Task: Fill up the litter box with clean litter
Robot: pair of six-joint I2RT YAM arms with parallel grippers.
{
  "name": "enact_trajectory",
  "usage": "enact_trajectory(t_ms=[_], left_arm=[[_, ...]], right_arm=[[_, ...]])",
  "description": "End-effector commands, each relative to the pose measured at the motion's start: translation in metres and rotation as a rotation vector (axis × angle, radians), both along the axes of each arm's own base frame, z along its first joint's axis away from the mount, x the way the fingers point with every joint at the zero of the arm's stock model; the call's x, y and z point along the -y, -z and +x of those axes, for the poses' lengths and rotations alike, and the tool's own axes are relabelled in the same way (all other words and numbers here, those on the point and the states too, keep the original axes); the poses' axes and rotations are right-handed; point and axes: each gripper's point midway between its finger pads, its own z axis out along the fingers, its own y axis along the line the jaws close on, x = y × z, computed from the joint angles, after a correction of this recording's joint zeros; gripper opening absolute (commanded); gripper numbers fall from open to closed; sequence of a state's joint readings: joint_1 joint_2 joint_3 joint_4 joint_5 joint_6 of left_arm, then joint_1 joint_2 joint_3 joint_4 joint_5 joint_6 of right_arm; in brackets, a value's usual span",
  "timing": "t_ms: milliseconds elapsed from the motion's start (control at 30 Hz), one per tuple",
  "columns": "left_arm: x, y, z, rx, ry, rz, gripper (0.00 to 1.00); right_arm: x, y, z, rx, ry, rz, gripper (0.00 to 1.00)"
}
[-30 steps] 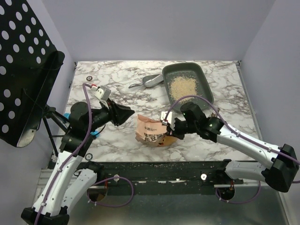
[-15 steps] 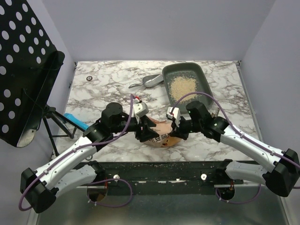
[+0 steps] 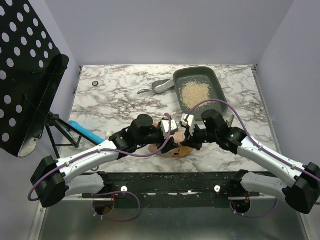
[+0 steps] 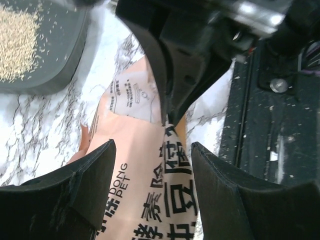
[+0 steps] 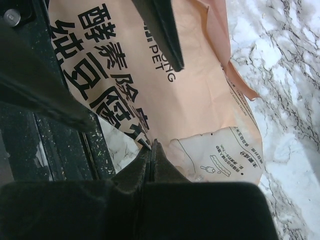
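The dark grey litter box [image 3: 216,85] stands at the back right, with a pale heap of clean litter [image 3: 194,91] inside; it also shows in the left wrist view as litter box [image 4: 60,55] and litter [image 4: 15,45]. An orange printed litter bag [image 3: 176,148] lies near the front edge, mostly hidden under both grippers. My right gripper [image 5: 154,145] is shut, pinching the bag [image 5: 200,90] by a thin edge. My left gripper [image 4: 152,150] is open, its fingers [image 4: 90,170] standing on either side of the bag [image 4: 145,170] without squeezing it.
A small grey scoop [image 3: 161,87] lies left of the litter box. A blue object [image 3: 85,131] sits at the left table edge beside a black perforated stand [image 3: 25,75]. A small ring [image 3: 95,83] lies at the back left. A black rail [image 3: 175,179] runs along the front edge.
My left arm has swung right from the table's left side to the bag, and its jaws have widened. The right gripper has kept its pinch on the bag.
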State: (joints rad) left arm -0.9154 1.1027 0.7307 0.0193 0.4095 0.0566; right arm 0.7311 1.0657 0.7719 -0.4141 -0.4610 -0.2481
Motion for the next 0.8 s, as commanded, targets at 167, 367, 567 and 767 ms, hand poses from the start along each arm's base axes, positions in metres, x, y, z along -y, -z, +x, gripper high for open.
enact_trajectory(t_ms=[167,367,567,767], left_arm=[[-0.005,0.036,0.023,0.108,-0.070,0.133,0.70],[-0.029,0.071,0.010,0.074,-0.075,0.281,0.59],[-0.048,0.082,0.007,0.086,-0.097,0.360,0.52],[-0.056,0.084,0.003,0.092,-0.088,0.383,0.45]], right_arm=[[0.001,-0.015,-0.001,0.021,0.031,0.059,0.00],[0.003,-0.013,0.005,0.025,0.062,0.046,0.00],[0.011,-0.021,0.017,0.058,0.141,0.047,0.00],[0.031,-0.027,0.033,0.089,0.262,0.043,0.00]])
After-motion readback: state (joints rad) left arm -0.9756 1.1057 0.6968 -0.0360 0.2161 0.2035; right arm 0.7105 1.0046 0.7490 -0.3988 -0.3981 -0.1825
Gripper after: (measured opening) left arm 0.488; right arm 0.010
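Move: The near rim of the litter bag, the stretch the open left fingers straddle, lies about 3 cm below the left hand and roughly 1 cm ahead. From that hand, the litter box is some 23 cm ahead, 11 cm to the right and 15 cm below; the scoop is about 27 cm ahead, 7 cm to the left and 17 cm below. The right hand already pinches the same rim, with the left hand's stretch about 4 cm to its left, nearly level. The left hand sinks about 3 cm and eases a centimetre forward over the bag's near rim, then closes its wide-open fingers to about half open around the rim while tilting some 10 degrees so the tips point more steeply down, and drifts about 1.5 cm left at the end. The right hand keeps its shut pinch on the rim beside it, nearly still at first, then starts up, right and forward by about a centimetre each. ##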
